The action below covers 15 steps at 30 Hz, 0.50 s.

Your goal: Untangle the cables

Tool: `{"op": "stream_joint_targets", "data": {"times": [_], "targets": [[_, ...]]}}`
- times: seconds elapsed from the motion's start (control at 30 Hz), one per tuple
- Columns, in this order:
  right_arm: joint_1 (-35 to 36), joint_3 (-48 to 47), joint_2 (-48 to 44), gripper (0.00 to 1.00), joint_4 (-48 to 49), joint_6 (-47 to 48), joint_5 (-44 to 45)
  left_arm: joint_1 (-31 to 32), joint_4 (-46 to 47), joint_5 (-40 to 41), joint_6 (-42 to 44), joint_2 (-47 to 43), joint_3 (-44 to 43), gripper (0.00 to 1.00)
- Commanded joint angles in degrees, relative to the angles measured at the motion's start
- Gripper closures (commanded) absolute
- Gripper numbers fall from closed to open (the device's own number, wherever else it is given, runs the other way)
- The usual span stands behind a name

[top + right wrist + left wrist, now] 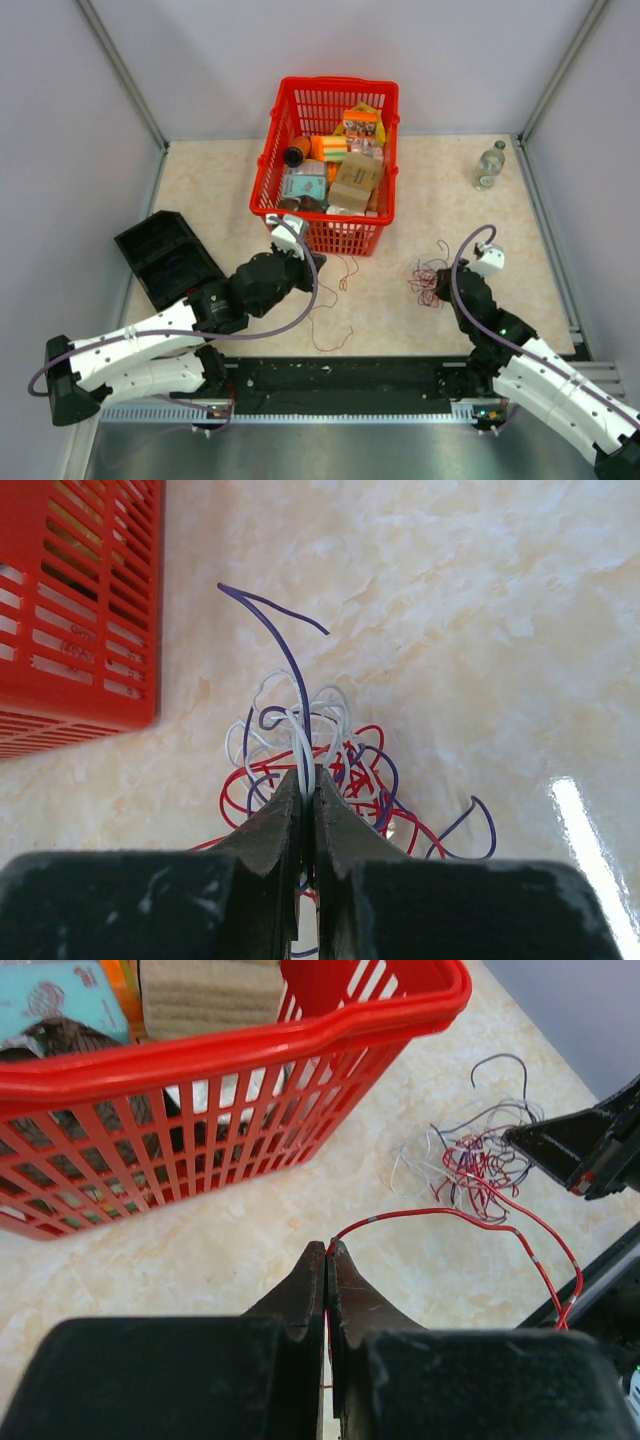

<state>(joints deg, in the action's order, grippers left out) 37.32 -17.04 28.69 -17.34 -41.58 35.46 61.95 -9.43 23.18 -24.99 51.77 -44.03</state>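
The cables form a small loose tangle of red, purple and white wires on the beige table, right of the basket; the tangle also shows in the left wrist view. My right gripper is shut on white and purple strands at the near side of the tangle. One long red wire runs out of the tangle to my left gripper, which is shut on its end near the middle of the basket's front side. In the top view the left gripper sits by the basket and the right gripper at the tangle.
A red plastic basket full of small boxes stands at the back centre. A black tray lies at the left. A clear bottle stands at the back right. More red wire loops on the table in front of the basket.
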Motion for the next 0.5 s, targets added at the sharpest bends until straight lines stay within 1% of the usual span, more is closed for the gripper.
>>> {"op": "stream_joint_targets", "data": {"times": [0.0,0.07,0.17,0.23,0.27,0.3,0.33,0.4,0.43,0.47], "targets": [[-0.4,-0.8,0.8,1.0,3.0,0.5,-0.7,-0.2,10.8,3.1,7.0,-0.7,1.7,1.0],[-0.4,-0.8,1.3,1.0,3.5,0.6,-0.9,-0.2,12.5,2.5,9.3,-1.1,2.8,1.0],[-0.4,-0.8,1.7,1.0,4.0,0.6,-1.2,-0.2,15.2,4.5,11.1,-0.4,5.1,1.0],[-0.5,-0.6,1.7,1.0,4.4,0.6,-1.3,-0.2,15.0,3.4,11.3,0.3,5.4,1.0],[-0.5,-0.5,1.7,1.0,4.5,0.5,-1.4,-0.2,12.7,2.7,10.4,0.9,4.8,1.0],[-0.5,-0.5,1.8,1.0,4.5,0.5,-1.6,-0.2,10.2,1.4,7.9,1.3,4.2,0.94],[-0.5,-0.6,1.8,1.0,4.5,0.5,-1.8,-0.2,7.2,0.0,5.5,1.5,4.3,0.84],[-0.5,-0.5,1.4,1.0,4.5,0.2,-2.5,-0.2,5.3,-3.6,1.8,1.5,6.6,0.72],[-0.5,-0.3,1.2,1.0,4.5,-0.4,-2.9,-0.2,4.2,-5.0,1.0,1.6,7.9,0.64],[-0.5,-0.2,1.2,1.0,4.6,-0.6,-3.6,-0.2,2.9,-6.0,-0.7,1.6,9.2,0.59]]}}
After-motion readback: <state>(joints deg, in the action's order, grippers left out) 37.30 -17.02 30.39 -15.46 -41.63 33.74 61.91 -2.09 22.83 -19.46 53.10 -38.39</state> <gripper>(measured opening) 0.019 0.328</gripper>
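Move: Beneath the left hand, the slack of the red cable pinched in its shut fingers lies on the table, roughly 3 cm back, 3 cm to the right and 22 cm below. The red basket's middle is about 30 cm ahead, 2 cm right and 13 cm lower; the tangle hanging from the right gripper is some 26 cm right, 5 cm ahead and 18 cm down. From the right hand that slack lies about 26 cm left, 6 cm back and 9 cm below. Easing forward and slightly up by about 1 cm with its fingers tipping up some 8 degrees, the left hand then turns to sinking, ending nearly 3 cm lower towards the table, while its fingers part to about a third open and release the red cable. The right hand stays nearly in place, keeping its pinch on the tangle. ##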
